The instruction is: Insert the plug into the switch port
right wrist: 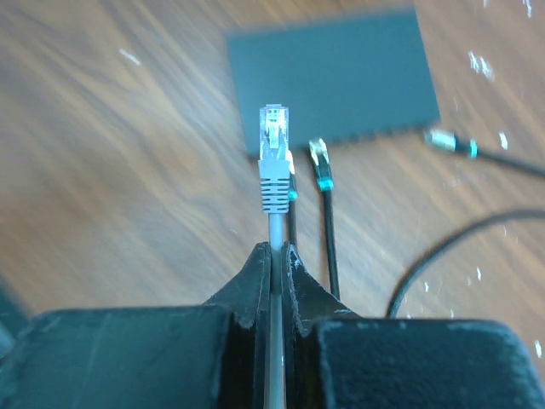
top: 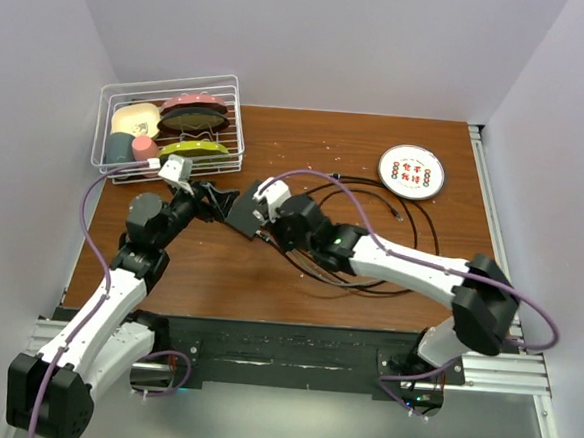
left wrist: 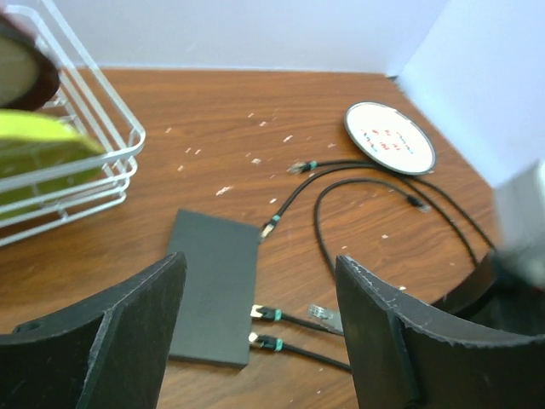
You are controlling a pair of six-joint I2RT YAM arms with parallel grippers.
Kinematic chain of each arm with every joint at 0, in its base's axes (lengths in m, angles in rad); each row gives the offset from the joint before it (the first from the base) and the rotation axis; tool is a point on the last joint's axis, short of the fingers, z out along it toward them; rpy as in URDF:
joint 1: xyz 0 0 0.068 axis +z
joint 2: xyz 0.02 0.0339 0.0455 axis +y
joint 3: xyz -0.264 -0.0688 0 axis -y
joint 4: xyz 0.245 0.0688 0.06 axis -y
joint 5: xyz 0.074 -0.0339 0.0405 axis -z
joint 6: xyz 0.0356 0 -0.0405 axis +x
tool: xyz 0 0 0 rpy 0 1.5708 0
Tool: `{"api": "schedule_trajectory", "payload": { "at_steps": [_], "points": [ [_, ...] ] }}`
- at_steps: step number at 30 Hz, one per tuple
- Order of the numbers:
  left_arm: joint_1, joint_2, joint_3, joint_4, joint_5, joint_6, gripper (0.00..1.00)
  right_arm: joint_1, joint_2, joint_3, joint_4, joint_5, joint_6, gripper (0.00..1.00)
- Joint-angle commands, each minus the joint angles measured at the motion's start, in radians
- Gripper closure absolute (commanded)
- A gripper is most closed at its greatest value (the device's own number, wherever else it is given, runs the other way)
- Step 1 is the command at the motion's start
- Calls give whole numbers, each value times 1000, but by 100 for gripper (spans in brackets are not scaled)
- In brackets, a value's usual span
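The switch is a flat matte-black box lying on the wooden table. Its port edge faces my right gripper. Two black cables with teal collars sit in sockets on that edge. My right gripper is shut on a grey cable just behind its boot. The clear plug sticks out ahead of the fingertips, pointing at the port edge and a little short of it. My left gripper is held open to the left of the box, holding nothing.
A white wire basket with dishes stands at the back left. A round white disc with red marks lies at the back right. Loose black cables loop across the table between the disc and the box.
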Motion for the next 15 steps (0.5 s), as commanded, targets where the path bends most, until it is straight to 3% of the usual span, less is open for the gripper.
{"api": "schedule_trajectory", "payload": {
  "at_steps": [1, 3, 6, 12, 15],
  "points": [
    [-1, -52, -16, 123, 109, 20, 24, -114, -131, -83, 103, -350, -45, 100],
    [-3, -60, -34, 185, 157, 1, 25, -217, -178, -138, 151, -576, -46, 100],
    [-3, -62, -58, 294, 305, -28, 25, -309, -269, -205, 226, -796, -36, 100],
    [-3, -39, -91, 497, 518, -97, 25, -338, -333, -215, 239, -1120, -52, 100],
    [-4, -8, -85, 554, 588, -126, 24, -338, -332, -209, 237, -1177, -46, 100]
  ]
}}
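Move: The right gripper already holds the grey cable with its plug poking out in front. The dark switch lies about 13 cm ahead of this gripper, 6 cm left and 12 cm down; the two black plugs at its near-right edge are some 7 cm ahead of the gripper, 4 cm left and 13 cm down. From the open left gripper, the grey plug is level fore-and-aft, roughly 7 cm right and 11 cm below; the switch is about 10 cm ahead, 5 cm right and 21 cm below. Keep the right fingers shut on the grey cable and lift it about 7 cm while drawing back and to the right, swinging the wrist counter-clockwise and levelling it until the plug points left towards the left gripper. Bring the left gripper, still open, back, right and up about 5 cm each way, turning it some 25 degrees clockwise and tipping its fingers up, to face the plug. ##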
